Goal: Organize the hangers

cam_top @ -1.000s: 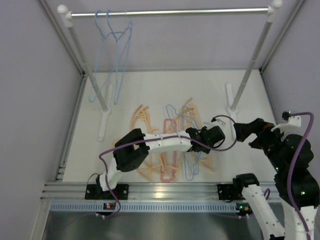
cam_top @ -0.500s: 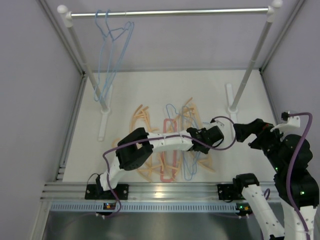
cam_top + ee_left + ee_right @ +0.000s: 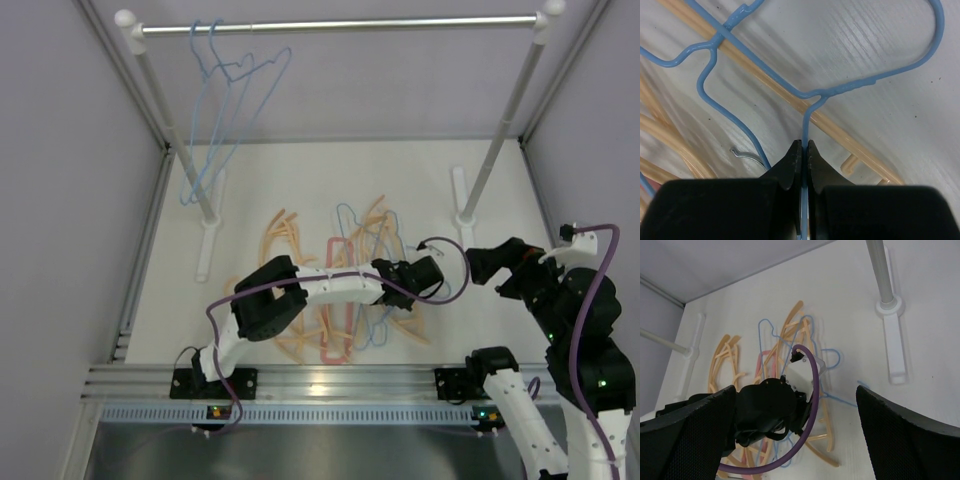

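Observation:
A pile of hangers (image 3: 340, 285) lies on the white table: peach-orange ones (image 3: 282, 235), a pink-red one (image 3: 337, 345) and thin light-blue wire ones (image 3: 385, 325). Two more light-blue hangers (image 3: 225, 110) hang at the left end of the rail. My left gripper (image 3: 412, 276) is low over the pile's right side. In the left wrist view it (image 3: 804, 150) is shut on the straight wire of a light-blue hanger (image 3: 875, 80), just below the twisted neck, with a peach hanger (image 3: 770, 82) lying under it. To the right, my right gripper (image 3: 487, 262) hovers open and empty (image 3: 797, 440).
The silver rail (image 3: 340, 22) runs across the back on two slanted posts (image 3: 500, 130) with white feet (image 3: 462, 205) (image 3: 207, 240) on the table. A small silver hook (image 3: 747, 156) lies beside the left jaws. Grey walls close both sides.
My left gripper has closed on the blue wire hanger in the pile. The two blue hangers on the rail have swung to the right. The right arm has barely moved.

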Robot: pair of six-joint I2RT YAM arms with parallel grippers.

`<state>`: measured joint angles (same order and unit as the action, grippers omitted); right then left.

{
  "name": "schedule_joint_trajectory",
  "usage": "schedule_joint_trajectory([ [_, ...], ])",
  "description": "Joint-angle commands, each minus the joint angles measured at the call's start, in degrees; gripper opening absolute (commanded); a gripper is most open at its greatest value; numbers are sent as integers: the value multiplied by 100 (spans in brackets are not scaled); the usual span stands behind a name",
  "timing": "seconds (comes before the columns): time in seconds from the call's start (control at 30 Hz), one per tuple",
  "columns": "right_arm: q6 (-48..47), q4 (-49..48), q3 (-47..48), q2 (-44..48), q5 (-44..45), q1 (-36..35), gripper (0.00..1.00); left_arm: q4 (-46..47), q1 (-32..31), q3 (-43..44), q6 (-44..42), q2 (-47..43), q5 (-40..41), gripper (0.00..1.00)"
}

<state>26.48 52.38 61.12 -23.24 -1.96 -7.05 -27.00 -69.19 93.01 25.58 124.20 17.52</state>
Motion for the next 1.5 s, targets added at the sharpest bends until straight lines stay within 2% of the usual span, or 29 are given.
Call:
schedule_joint_trajectory([
  [0.0,-125,79,84,13,73,54,99,125,19,-134,34,-606,41,0],
  [0.43,-117,79,356,-93,64,54,99,125,28,-521,342,-2487,-310,0],
  [0.53,-117,79,409,-110,55,46,100,230,212,-652,430,-3023,-643,0],
  [0.63,-117,79,470,-145,46,46,99,809,939,-1003,587,-3726,-1670,0],
  [0.67,-108,79,479,-171,38,54,99,1202,1116,-1083,745,-3919,-2395,0],
  [0.8,-90,62,515,-224,20,54,99,1926,1864,-1233,1185,-4859,-3436,0],
  [0.9,-82,62,515,-294,20,46,99,2286,2277,-1136,1545,-5325,-3877,0],
  [1.13,-46,18,646,-382,-86,54,100,3411,3971,-1066,3003,-5697,-5124,0],
  [1.23,-55,18,699,-426,-77,46,99,3963,4412,-1101,3793,-5670,-5494,0],
  [1.47,-73,9,708,-479,-59,46,99,4765,5116,-1048,4683,-5653,-5873,0],
])
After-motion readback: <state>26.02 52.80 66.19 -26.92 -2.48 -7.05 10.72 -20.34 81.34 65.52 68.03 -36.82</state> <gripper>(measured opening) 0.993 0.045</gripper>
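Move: The blue hanger is already pinched near its twisted neck, low over the pile. The free stretch of rail it is taken to lies about 16 cm ahead of the left hand, 21 cm left and 57 cm up; the hung hangers' hooks sit on the rail some 13 cm left of that spot. The loose blue hanger lies 9 cm left of the hand and 2 cm ahead, the red hanger 15 cm left, level with it, both just below. From the idle right hand, the free stretch is roughly 21 cm ahead, 31 cm left and 28 cm up. The blue hanger rides up off the pile in the left hand's shut fingers, almost straight up for the first 20 cm, then up and leftward to the rail, about 50 cm higher and 22 cm left in all. On the way the wrist rolls some 85 degrees, taking the fingers from pointing down to pointing sideways to the right, and the hand slows as the hook nears the rail. ##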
